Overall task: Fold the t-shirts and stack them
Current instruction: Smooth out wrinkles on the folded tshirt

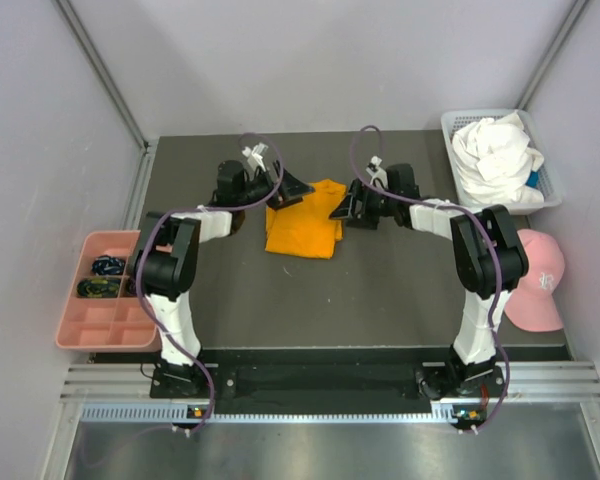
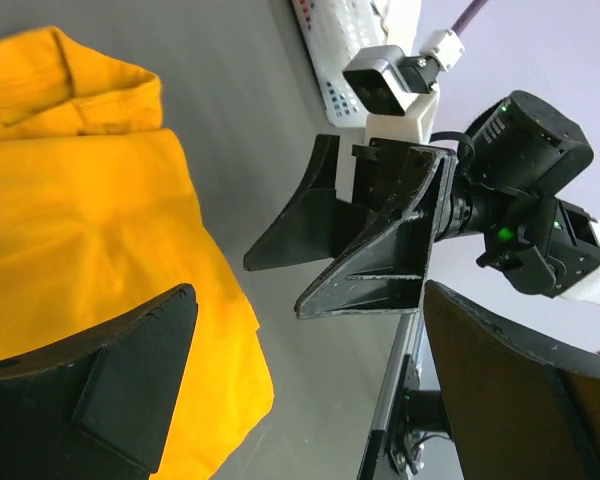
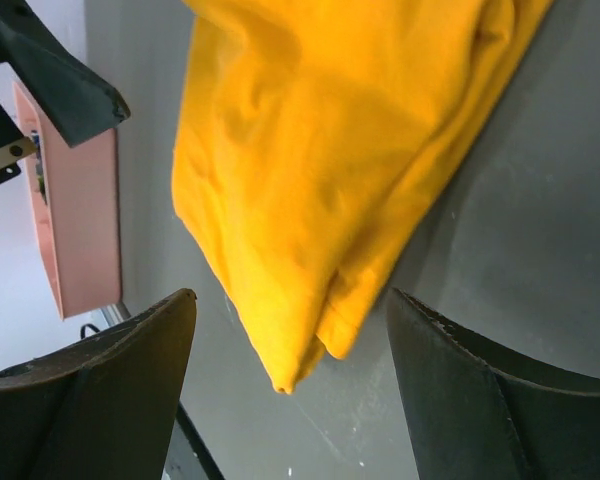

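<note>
The orange t-shirt [image 1: 305, 228] lies folded into a small packet in the middle of the dark table. My left gripper [image 1: 290, 190] hovers at its far left corner and my right gripper [image 1: 343, 208] at its far right edge, facing each other. Both are open and hold nothing. In the left wrist view the orange shirt [image 2: 80, 230] lies partly under the left finger [image 2: 100, 380], with bare table between the jaws. A folded corner of the orange shirt [image 3: 320, 150] points down between the wide-apart right fingers [image 3: 500, 390]. The white t-shirt [image 1: 495, 155] sits crumpled in a basket.
A white plastic basket [image 1: 550, 190] stands at the far right corner. A pink baseball cap [image 1: 538, 280] lies at the right table edge. A pink compartment tray [image 1: 100, 325] with small items sits off the left edge. Grey walls enclose the table.
</note>
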You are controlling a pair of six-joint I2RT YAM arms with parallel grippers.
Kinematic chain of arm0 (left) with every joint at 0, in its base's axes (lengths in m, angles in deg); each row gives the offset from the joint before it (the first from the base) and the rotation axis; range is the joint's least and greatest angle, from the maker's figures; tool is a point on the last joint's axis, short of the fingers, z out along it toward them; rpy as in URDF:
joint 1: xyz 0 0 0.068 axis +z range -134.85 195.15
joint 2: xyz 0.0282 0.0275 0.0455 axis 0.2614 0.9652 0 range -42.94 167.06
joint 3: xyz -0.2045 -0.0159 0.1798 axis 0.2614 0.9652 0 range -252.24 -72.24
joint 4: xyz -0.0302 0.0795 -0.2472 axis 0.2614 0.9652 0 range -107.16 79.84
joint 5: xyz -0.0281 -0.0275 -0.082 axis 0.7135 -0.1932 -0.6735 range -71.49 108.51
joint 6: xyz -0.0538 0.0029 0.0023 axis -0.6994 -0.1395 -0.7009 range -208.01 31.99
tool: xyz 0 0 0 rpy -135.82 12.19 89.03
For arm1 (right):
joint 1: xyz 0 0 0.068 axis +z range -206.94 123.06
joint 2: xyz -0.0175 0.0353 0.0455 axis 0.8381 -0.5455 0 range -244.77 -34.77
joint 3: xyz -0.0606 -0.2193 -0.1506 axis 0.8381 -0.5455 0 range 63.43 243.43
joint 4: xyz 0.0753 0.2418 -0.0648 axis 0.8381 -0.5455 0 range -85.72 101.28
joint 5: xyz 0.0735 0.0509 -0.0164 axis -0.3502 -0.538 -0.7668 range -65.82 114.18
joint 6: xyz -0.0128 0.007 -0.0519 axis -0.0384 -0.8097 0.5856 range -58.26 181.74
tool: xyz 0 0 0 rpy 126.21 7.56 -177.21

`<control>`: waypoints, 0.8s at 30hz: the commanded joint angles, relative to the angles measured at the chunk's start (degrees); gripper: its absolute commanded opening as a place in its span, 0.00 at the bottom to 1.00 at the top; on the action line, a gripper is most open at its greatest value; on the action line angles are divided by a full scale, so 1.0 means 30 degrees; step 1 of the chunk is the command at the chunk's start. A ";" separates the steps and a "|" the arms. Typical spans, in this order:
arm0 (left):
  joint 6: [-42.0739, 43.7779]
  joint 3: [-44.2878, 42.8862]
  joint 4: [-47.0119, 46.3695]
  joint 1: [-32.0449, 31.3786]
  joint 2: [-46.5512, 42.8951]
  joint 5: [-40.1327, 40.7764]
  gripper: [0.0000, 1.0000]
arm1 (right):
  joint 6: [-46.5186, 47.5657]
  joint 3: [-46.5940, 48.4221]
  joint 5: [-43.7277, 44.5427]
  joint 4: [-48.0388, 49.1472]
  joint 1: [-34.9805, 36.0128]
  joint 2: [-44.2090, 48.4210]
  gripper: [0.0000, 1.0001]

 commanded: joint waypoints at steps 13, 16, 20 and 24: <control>0.0636 -0.4662 -0.0786 -0.0130 0.5480 0.0689 0.99 | 0.1983 -0.1298 0.1509 -0.1457 0.0021 0.2613 0.77; 0.0344 -0.5688 -0.0726 -0.0042 0.5686 0.0485 0.99 | 0.2218 -0.1269 0.1949 -0.1606 0.0021 0.2496 0.77; -0.0563 -0.6306 -0.1514 -0.0013 0.5191 -0.0217 0.99 | 0.2102 -0.1299 0.2709 -0.1635 0.0021 0.2116 0.77; -0.0394 -0.5634 -0.1402 0.0134 0.4107 -0.0278 0.99 | 0.1517 -0.1123 0.2712 -0.0847 0.0021 0.1209 0.77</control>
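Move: The folded orange t-shirt lies almost straight under the left hand, its middle about 13 cm below; its collar end is some 12 cm ahead and 7 cm to the right. The coral tray stands roughly 45 cm to the left and 22 cm back. From the right hand, the shirt's middle is about 11 cm to the left, level fore and aft, and 6 cm down; the laundry basket stands some 44 cm to the right and 12 cm ahead. Over the folded shirt, from its middle towards the collar end, the left hand makes a dipping sweep with its fingers wide open: it sinks about 7 cm, heading forward as it goes down, then carries on forward while rising some 4 cm, about 7 cm forward in all. The right hand, still open, eases 2 to 3 cm right and back, away from the shirt, its fingers tipping slightly down. ##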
